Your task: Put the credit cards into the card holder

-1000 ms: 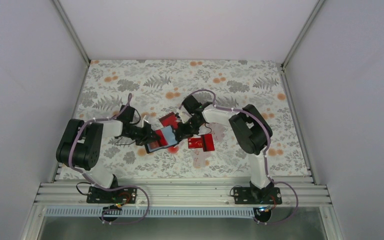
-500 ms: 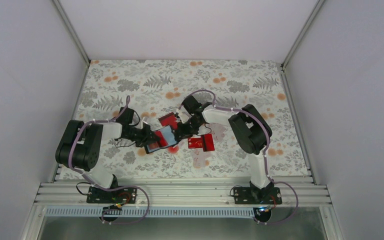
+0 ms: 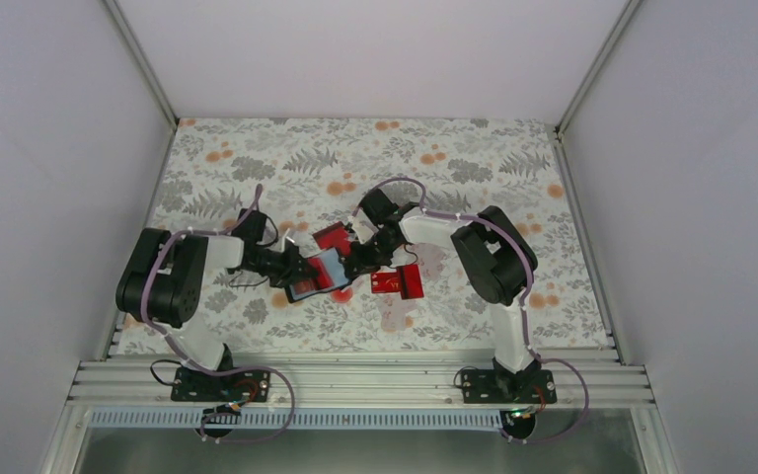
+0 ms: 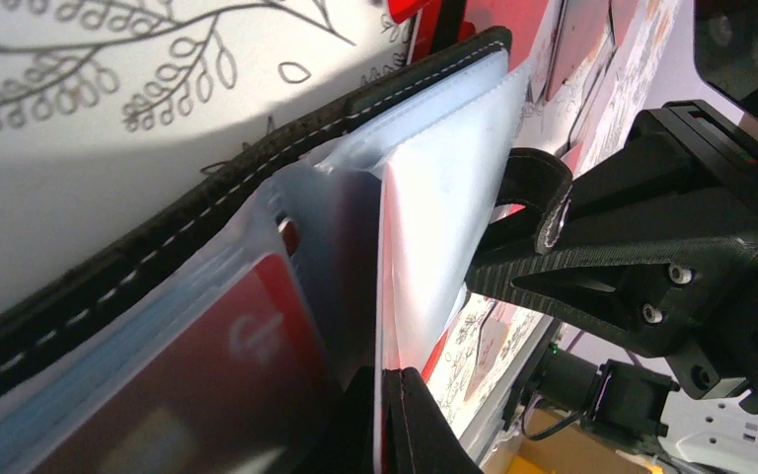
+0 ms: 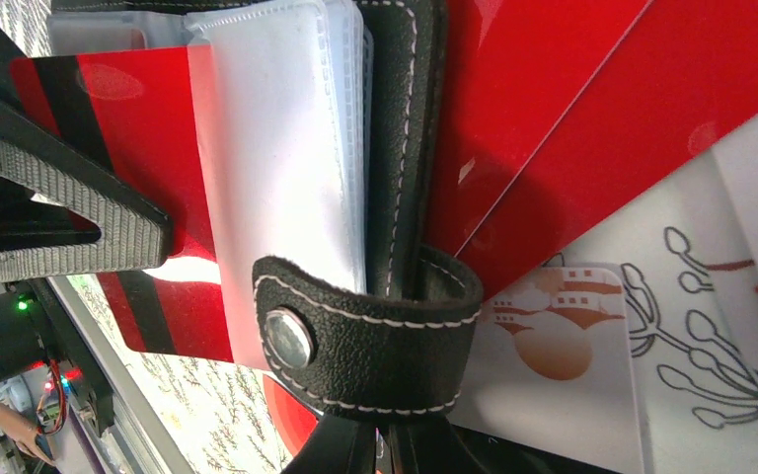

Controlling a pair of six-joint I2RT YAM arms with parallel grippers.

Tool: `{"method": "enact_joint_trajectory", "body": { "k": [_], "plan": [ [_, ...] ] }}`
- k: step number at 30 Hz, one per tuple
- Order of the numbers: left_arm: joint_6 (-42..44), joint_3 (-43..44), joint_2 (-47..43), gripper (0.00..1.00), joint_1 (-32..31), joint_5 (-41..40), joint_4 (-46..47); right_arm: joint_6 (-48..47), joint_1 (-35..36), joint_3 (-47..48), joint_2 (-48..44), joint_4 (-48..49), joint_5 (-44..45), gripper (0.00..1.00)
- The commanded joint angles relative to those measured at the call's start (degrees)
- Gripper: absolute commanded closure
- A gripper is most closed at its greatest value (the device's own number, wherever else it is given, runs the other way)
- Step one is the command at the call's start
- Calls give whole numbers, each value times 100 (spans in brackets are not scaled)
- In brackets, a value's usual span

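The black card holder (image 3: pixel 320 273) lies between both grippers at the table's middle. My left gripper (image 4: pixel 392 415) is shut on a red credit card (image 5: pixel 109 109) with a black stripe, part of it inside a clear sleeve (image 5: pixel 276 148). Another red card (image 4: pixel 217 365) sits in a sleeve nearer the stitched cover (image 4: pixel 257 193). My right gripper (image 5: pixel 383 454) is shut on the holder's black cover at the snap strap (image 5: pixel 365 336). Two loose red cards (image 5: pixel 553 118) lie under the holder, and more lie beside it (image 3: pixel 398 282).
A white card with an orange picture (image 5: pixel 553 336) lies on the flowered cloth (image 3: pixel 434 168) below the holder. Another red card (image 3: pixel 334 237) lies just behind the grippers. White walls close in the table on three sides.
The left arm's elbow has shifted slightly to the right. The holder and both grippers stay where they were, both still shut.
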Motion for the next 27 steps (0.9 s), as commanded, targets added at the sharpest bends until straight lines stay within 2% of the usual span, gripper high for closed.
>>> {"method": "enact_joint_trajectory", "body": {
  "k": [1,9,16,27],
  "plan": [
    [690,210,271,98,-46,-82,-453,-76,194,-419,716,-200,893,96],
    [800,302,540,97,-46,-43,-256,-67,194,-347,639,-278,933,96],
    [751,474,672,92,-52,-96,-312,-61,190,-246,606,-336,946,96],
    [832,865,325,57,-206,-1285,-1604,-4,190,-167,564,-386,1035,96]
  ]
}}
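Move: The clear sleeve on the holder's right page, which already has the left hand's red card partly inside, lies about 5 cm right of that hand, 1 cm ahead and a centimetre below. The two red cards beyond the holder are some 7 cm ahead and 6 cm right of it. From the right hand, at the holder's strap, the sleeve is 4 cm left, level fore and aft; a pair of cards lies 10 cm right and 3 cm back. The left fingers, still pinching the red card, slide it on into the clear sleeve, the hand going about 1 cm forward and nearly as far right while dipping half a centimetre and turning some 5 degrees clockwise. They then open to over a third, and the hand lifts again by about as much as it dipped. The right hand keeps its closed grip on the holder's strap and stays put. ##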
